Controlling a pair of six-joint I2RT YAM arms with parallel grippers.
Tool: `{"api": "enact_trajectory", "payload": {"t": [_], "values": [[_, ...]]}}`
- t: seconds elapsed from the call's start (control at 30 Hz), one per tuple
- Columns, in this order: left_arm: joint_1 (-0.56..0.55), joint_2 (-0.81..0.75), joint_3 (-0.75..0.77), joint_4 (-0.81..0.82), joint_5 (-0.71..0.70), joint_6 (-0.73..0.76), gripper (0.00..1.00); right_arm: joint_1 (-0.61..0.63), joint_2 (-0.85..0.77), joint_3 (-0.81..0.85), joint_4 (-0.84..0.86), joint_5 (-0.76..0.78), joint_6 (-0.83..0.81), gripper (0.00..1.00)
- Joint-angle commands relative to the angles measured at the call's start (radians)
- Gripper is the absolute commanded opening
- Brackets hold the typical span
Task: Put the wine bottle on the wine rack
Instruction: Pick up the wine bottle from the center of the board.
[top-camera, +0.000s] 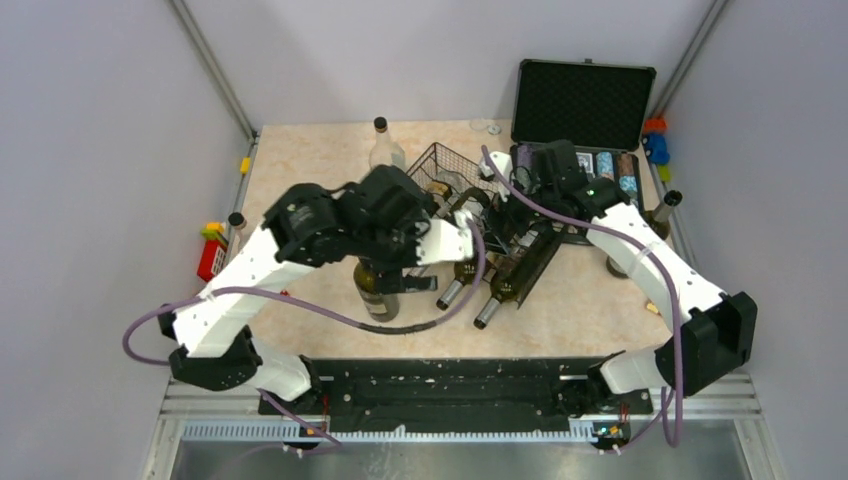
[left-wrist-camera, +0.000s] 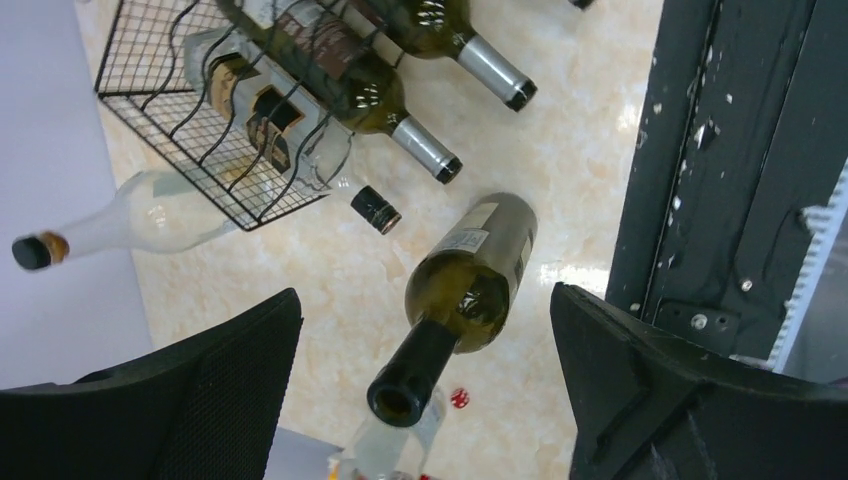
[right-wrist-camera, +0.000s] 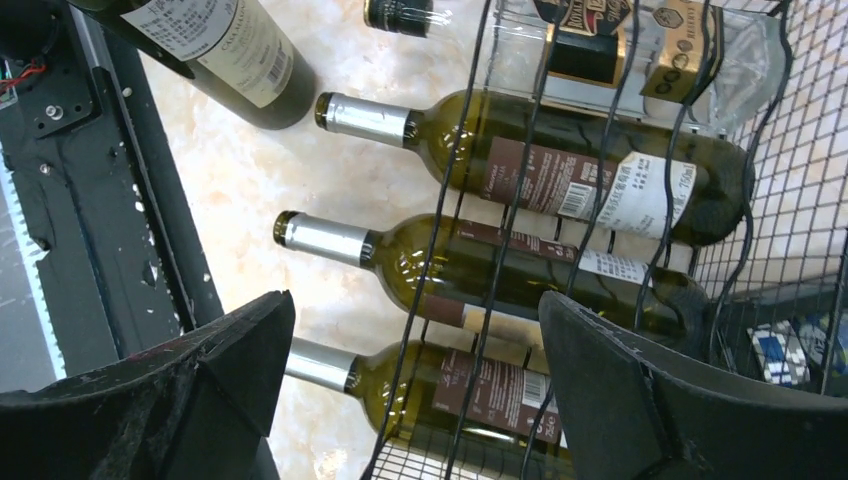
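A green wine bottle (top-camera: 373, 292) stands upright and uncorked on the table, just left of the wine rack. My left gripper (top-camera: 392, 262) hangs right above it, open. In the left wrist view the bottle's neck and mouth (left-wrist-camera: 405, 392) sit between the spread fingers (left-wrist-camera: 205, 395), touching neither. The black wire wine rack (top-camera: 447, 166) holds several lying bottles (right-wrist-camera: 560, 180), their necks sticking out toward me. My right gripper (top-camera: 497, 218) hovers open over the rack (right-wrist-camera: 470, 150), nothing between its fingers (right-wrist-camera: 640, 390). The upright bottle (right-wrist-camera: 225, 50) shows at the upper left of the right wrist view.
A clear bottle (top-camera: 386, 146) stands behind the rack, also seen as a clear bottle (left-wrist-camera: 130, 225) in the left wrist view. An open black foam-lined case (top-camera: 585, 100) sits at the back right. A brown bottle (top-camera: 655, 215) stands at the right edge. The black base rail (top-camera: 450, 385) runs along the near edge.
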Motion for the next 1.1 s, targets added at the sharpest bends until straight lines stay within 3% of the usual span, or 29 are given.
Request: {"api": "enact_trajectory", "payload": {"t": [0.0,0.17,0.5,1.07], "values": [[-0.126,0.088,0.031,-0.12,-0.142,0.074,0.98,-0.036,-0.083,-0.03,0.078,-0.07,0.015,0.94],[-0.213,0.125,-0.101,-0.132,-0.281,0.125,0.98,-0.048,-0.105,-0.05,0.072,-0.074,0.014,0.94],[-0.213,0.106,-0.283,-0.133,-0.435,0.203,0.99,-0.052,-0.12,-0.078,0.071,-0.084,0.011,0.94],[-0.051,0.042,-0.407,-0.133,-0.49,0.334,0.96,-0.052,-0.075,-0.061,0.071,-0.106,0.012,0.93]]}}
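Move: The wine bottle standing on the board lies about 6 cm left and 3 cm ahead of the left hand, its top some 6 cm below it and its middle about 20 cm below. From that hand, the nearest lying bottle is 16 cm ahead and 6 cm right, the wine rack's middle some 21 cm ahead and 14 cm right, both roughly 27 cm lower. From the right hand, the standing bottle is about 21 cm left, 8 cm back and 9 cm below. The standing wine bottle's neck comes between the left hand's wide-open fingers: that hand drops about 10 cm, drifting slightly back and right at first, then sweeps left and a little forward to the neck. Meanwhile the hand rolls some 45 degrees, its left side rising. The fingers stay open, with no clear touch on the glass. ##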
